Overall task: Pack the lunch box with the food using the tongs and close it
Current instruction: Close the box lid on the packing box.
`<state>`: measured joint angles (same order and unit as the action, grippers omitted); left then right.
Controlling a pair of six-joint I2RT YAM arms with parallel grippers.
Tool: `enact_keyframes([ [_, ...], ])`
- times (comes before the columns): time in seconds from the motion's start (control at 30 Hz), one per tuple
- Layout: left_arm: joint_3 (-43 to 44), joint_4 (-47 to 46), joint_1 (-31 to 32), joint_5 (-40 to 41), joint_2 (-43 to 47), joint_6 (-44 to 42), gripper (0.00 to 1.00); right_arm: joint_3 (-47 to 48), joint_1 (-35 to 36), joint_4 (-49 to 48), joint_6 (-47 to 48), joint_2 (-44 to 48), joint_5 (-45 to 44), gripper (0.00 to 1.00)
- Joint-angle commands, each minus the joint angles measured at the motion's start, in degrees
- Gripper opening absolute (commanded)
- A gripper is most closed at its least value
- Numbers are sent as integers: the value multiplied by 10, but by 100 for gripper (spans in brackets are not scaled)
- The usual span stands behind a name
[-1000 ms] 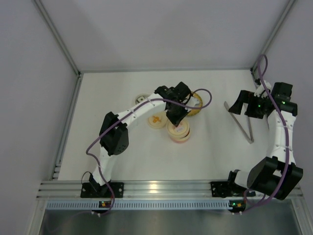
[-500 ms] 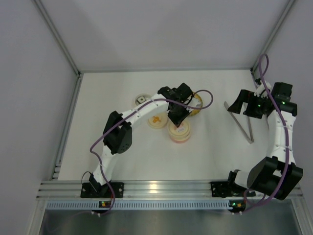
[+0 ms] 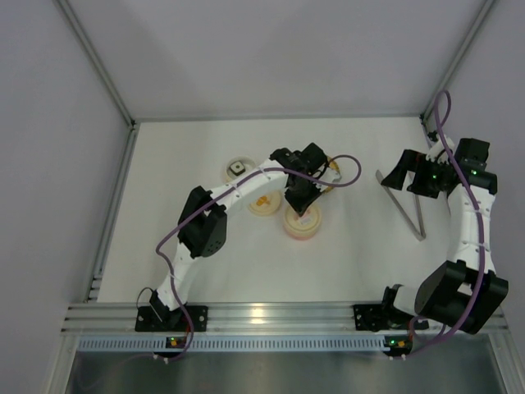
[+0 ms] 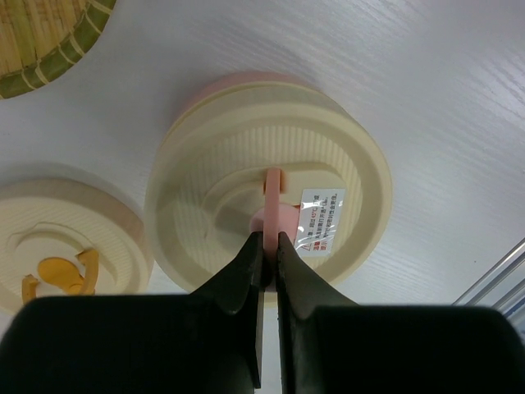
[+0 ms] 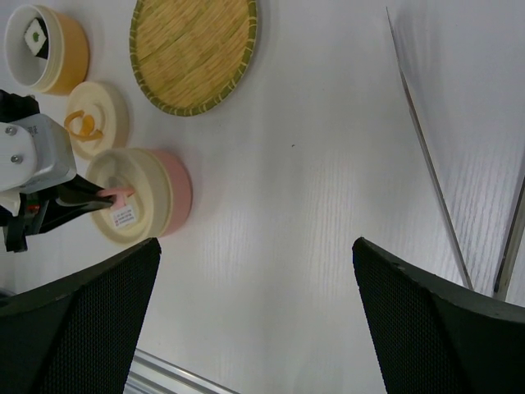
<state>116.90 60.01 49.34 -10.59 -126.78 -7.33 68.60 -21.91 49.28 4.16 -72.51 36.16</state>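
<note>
The lunch box is a round pink tub (image 3: 301, 232) (image 5: 178, 193) with a cream lid (image 4: 271, 164) (image 5: 131, 205) resting on it. My left gripper (image 4: 269, 238) (image 3: 302, 202) is shut on the lid's pink handle (image 4: 275, 215). One piece of food, a white-and-dark cube (image 5: 35, 34), lies in an orange bowl (image 5: 66, 45) (image 3: 236, 170). The tongs (image 3: 408, 205) (image 5: 426, 164) lie flat on the table at the right. My right gripper (image 5: 255, 246) (image 3: 413, 176) hovers open above them, holding nothing.
A second cream lid (image 4: 57, 246) (image 3: 264, 203) with an orange handle lies left of the pink tub. A woven plate (image 5: 197, 49) (image 4: 49, 41) sits behind it, mostly under the left arm in the top view. Aluminium rails edge the table.
The left arm has swung a little to the right, its gripper still shut on the lid handle over the pink tub. The right arm has not moved.
</note>
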Motion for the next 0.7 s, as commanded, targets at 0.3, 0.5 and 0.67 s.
enact_keyframes([
  [0.3,13,-18,3,-3,-4,9,12,-1,3,-30,-6,-1,18,99],
  [0.5,-4,-31,3,-8,2,7,27,-2,3,-29,-6,1,19,99],
  [0.67,-7,-37,3,-11,14,2,53,-2,3,-28,-6,2,19,99],
])
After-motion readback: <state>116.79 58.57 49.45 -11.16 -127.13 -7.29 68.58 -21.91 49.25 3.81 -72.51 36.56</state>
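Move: The left fingers already pinch the pink handle of the box lid, whose middle is right beneath them, some 2 cm down, with the packing box about 5 cm below. The orange-handled lid lies about 7 cm ahead and 12 cm left; the bamboo plate 17 cm ahead and 4 cm right; the sushi box 18 cm ahead and 20 cm left. From the idle right hand, the box lid is some 29 cm left, 2 cm back and 12 cm lower. Keep the left gripper where it is over the packing box, pointing steeply down with no turn of the wrist, and hold the pink handle a moment longer. Then spread the fingers to about half open so both come off the handle, letting the hand drift only about half a centimetre to the right as they part. ##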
